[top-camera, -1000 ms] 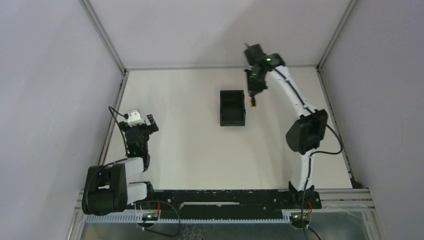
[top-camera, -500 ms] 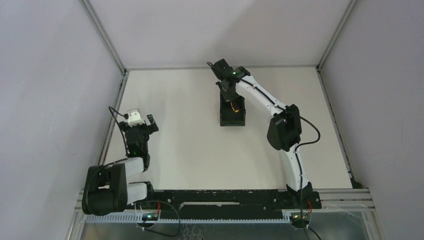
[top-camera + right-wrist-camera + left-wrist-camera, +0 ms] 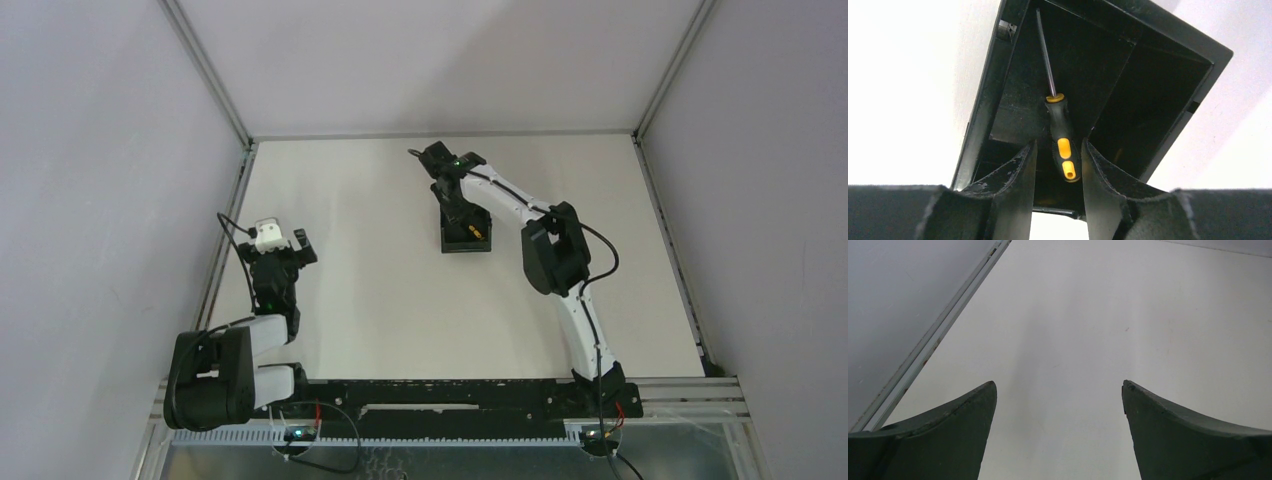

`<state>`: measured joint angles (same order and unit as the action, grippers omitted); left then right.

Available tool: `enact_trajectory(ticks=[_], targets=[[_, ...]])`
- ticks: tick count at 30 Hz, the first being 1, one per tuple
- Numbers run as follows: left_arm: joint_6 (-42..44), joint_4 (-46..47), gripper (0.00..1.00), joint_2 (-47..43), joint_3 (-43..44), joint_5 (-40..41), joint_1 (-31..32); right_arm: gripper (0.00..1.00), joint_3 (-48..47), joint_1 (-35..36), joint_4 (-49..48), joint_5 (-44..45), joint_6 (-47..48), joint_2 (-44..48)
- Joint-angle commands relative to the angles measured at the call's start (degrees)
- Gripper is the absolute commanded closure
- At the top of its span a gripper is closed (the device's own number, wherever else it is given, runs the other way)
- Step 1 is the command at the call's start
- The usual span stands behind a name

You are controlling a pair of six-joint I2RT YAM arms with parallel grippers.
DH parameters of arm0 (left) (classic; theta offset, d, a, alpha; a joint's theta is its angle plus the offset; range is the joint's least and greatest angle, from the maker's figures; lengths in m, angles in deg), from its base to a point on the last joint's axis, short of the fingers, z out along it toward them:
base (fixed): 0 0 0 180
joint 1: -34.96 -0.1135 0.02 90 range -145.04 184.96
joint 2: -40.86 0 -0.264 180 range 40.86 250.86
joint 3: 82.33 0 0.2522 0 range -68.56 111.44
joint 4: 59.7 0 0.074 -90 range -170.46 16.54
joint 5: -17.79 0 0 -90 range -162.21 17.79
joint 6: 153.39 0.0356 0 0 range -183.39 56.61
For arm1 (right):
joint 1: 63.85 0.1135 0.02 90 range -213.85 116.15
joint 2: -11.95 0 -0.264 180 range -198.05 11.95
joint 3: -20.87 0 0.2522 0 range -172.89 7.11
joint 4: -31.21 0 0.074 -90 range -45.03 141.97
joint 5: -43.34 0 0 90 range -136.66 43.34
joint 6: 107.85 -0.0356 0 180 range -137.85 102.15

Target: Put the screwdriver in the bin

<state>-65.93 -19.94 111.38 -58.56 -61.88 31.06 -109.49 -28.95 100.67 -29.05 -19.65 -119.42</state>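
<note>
The black bin point(image 3: 465, 248) stands on the white table at mid-back. My right gripper point(image 3: 458, 206) hangs over its far half, fingers pointing down into it. In the right wrist view the screwdriver point(image 3: 1062, 145), black handle with yellow inlays, lies inside the bin point(image 3: 993, 85), its thin shaft reaching to the far corner. The handle's end sits between the fingers of my right gripper point(image 3: 1058, 142), close against the right one with a gap on the left; the jaws stand apart. A bit of orange from the screwdriver point(image 3: 479, 232) shows from above. My left gripper point(image 3: 1059, 383) is open over bare table.
The left arm point(image 3: 270, 300) stays folded near the table's left rail point(image 3: 228, 230), its gripper point(image 3: 285, 240) far from the bin. Grey walls close off the back and both sides. The bin is a single open compartment.
My right arm swung left from beside the bin to above it, carrying the screwdriver in. Its jaws have parted, and the screwdriver now lies in the bin. The left arm has not moved.
</note>
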Motion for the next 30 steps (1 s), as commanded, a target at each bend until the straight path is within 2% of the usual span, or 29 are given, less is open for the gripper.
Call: enact_trajectory(ticks=[1, 5, 7, 8, 9, 10, 11, 21, 27, 30], targets=[[0.79, 2.29, 0.0, 0.22, 3.12, 0.2, 0.3, 0.55, -0.78, 0.0, -1.87, 1.83, -1.45, 6.82], [0.79, 2.3, 0.0, 0.23, 3.12, 0.16, 0.28, 0.54, 2.5, -0.28, -4.16, 1.56, -2.1, 14.72], [0.79, 2.34, 0.0, 0.16, 3.09, 0.17, 0.34, 0.46, 5.98, -0.63, -6.47, 0.9, -2.28, 19.96], [0.79, 2.3, 0.0, 0.22, 3.14, 0.19, 0.3, 0.39, 8.11, -0.81, -7.99, 0.41, -2.27, 22.96], [0.79, 2.34, 0.0, 0.19, 3.1, 0.16, 0.3, 0.18, 10.76, -1.15, -9.56, -0.03, -2.32, 25.83], [0.79, 2.3, 0.0, 0.21, 3.1, 0.14, 0.3, 0.02, 13.45, -1.47, -12.08, -0.64, -2.36, 29.1], [0.8, 2.29, 0.0, 0.23, 3.11, 0.19, 0.25, 0.0, 17.61, -1.93, -14.18, -1.7, -2.32, 33.41], [0.8, 2.31, 0.0, 0.21, 3.11, 0.22, 0.3, 0.0, 54.29, -10.6, -34.85, -12.36, -5.85, 65.55], [0.79, 2.3, 0.0, 0.23, 3.1, 0.14, 0.3, 0.0, 69.93, -12.61, -39.09, -5.1, -14.44, 77.15], [0.81, 2.29, 0.0, 0.23, 3.11, 0.21, 0.26, 0.0, 77.0, -13.43, -40.96, -4.31, -17.63, 81.54]])
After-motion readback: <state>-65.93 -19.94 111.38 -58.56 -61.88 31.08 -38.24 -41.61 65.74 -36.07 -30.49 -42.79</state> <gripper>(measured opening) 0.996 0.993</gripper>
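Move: Just below the right fingertips, the screwdriver already lies in the bin, its middle about 1 cm ahead, 1 cm to the right and 4 cm down; the part-open fingers hold nothing. The bin's middle is some 3 cm ahead of that hand and 4 cm below it, with no sideways offset. From the idle left hand, the screwdriver is about 9 cm ahead, 40 cm to the right and 9 cm below. Climbing out of the bin first, the empty right hand rises about 20 cm, then swings back and to the right away from it, some 13 cm each way, sinking again by roughly 8 cm at the end. On the way the half-open fingers spread wide, and the wrist tips up from pointing down towards pointing forward, rolling its left side up by some 30 degrees and turning a little clockwise. ##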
